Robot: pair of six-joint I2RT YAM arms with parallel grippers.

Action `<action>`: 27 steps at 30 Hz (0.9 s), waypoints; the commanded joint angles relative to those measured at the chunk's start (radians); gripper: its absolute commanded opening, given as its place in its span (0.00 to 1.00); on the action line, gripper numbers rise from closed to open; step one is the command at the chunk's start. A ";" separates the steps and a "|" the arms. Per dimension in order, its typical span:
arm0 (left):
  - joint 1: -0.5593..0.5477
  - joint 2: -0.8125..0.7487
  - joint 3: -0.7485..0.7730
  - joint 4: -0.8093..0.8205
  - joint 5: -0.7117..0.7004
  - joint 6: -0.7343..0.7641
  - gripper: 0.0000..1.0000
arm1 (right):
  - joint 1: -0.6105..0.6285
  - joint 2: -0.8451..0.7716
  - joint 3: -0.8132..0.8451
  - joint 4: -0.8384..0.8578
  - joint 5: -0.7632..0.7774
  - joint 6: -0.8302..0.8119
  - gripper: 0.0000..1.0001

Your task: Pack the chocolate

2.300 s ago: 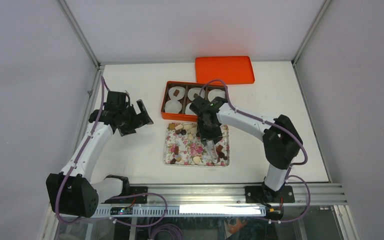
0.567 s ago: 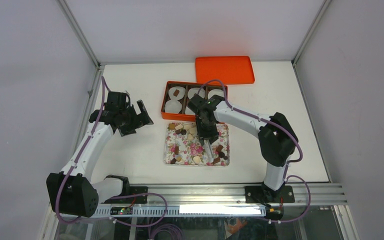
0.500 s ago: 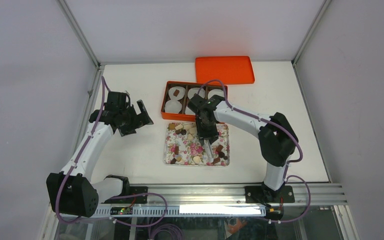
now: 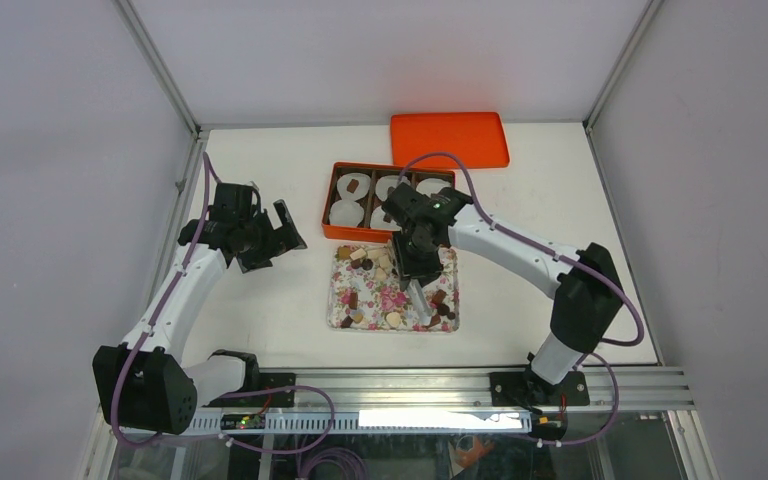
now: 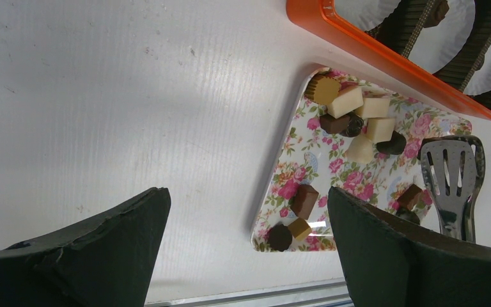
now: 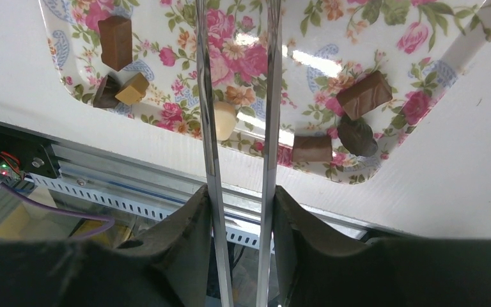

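Observation:
Small brown, tan and cream pieces of chocolate [image 4: 352, 298] lie scattered on a pink-flowered tray [image 4: 332, 322]. In the right wrist view a cream piece [image 6: 225, 121] sits between the two arms of metal tongs [image 6: 270, 96], with brown pieces [image 6: 364, 94] alongside. My right gripper [image 4: 418, 262] [image 6: 240, 192] hangs over the tray, shut on the tongs [image 4: 422, 300]; their tips run out of the wrist view. The left gripper [image 4: 278, 232] [image 5: 248, 195] is open and holds nothing, above the table left of the tray [image 5: 294, 160].
An orange box [image 4: 327, 205] with white paper cups stands just behind the tray; some cups hold a brown piece [image 4: 355, 185]. Its orange lid [image 4: 449, 139] lies at the back. A metal rail runs along the table's near edge [image 6: 134, 173].
The right arm's elbow has swung out to the right and its gripper has shifted slightly right over the tray, still holding the tongs. The left arm has not moved.

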State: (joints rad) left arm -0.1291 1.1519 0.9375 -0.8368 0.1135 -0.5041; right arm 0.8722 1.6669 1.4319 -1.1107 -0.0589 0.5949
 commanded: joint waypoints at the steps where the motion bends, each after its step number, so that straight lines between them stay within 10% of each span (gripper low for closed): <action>1: 0.009 -0.016 0.004 0.038 0.002 0.023 0.99 | 0.004 -0.044 0.088 -0.018 0.001 -0.013 0.00; 27: 0.010 -0.045 0.041 -0.054 -0.057 -0.004 0.99 | -0.072 0.572 0.772 -0.006 -0.029 -0.161 0.06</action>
State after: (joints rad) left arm -0.1291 1.1366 0.9413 -0.8864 0.0776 -0.5060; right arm 0.8070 2.2436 2.1284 -1.1427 -0.0559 0.4461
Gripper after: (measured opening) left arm 0.992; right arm 0.376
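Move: From the right hand, which holds the tongs, the empty front-left paper cup in the orange box lies about 21 cm ahead, 16 cm to the left and 10 cm lower. The chocolate in the cup behind it is some 28 cm ahead and 15 cm left; the one in the front-middle cup is 20 cm ahead and 8 cm left. The flowered tray's middle is 2 cm ahead and 7 cm left. From the left hand, the empty cup is roughly 14 cm ahead and 12 cm right. Keep the right gripper's hold on the tongs with the dark chocolate in their tips, and lift about 7 cm while swinging forward and left off the tray. Carry over the box's front wall towards the empty front-left cup, some 13 cm forward and 10 cm left in all, then sink about 9 cm, tipping the fingers' ends slightly forward on the rise and mostly back again. ##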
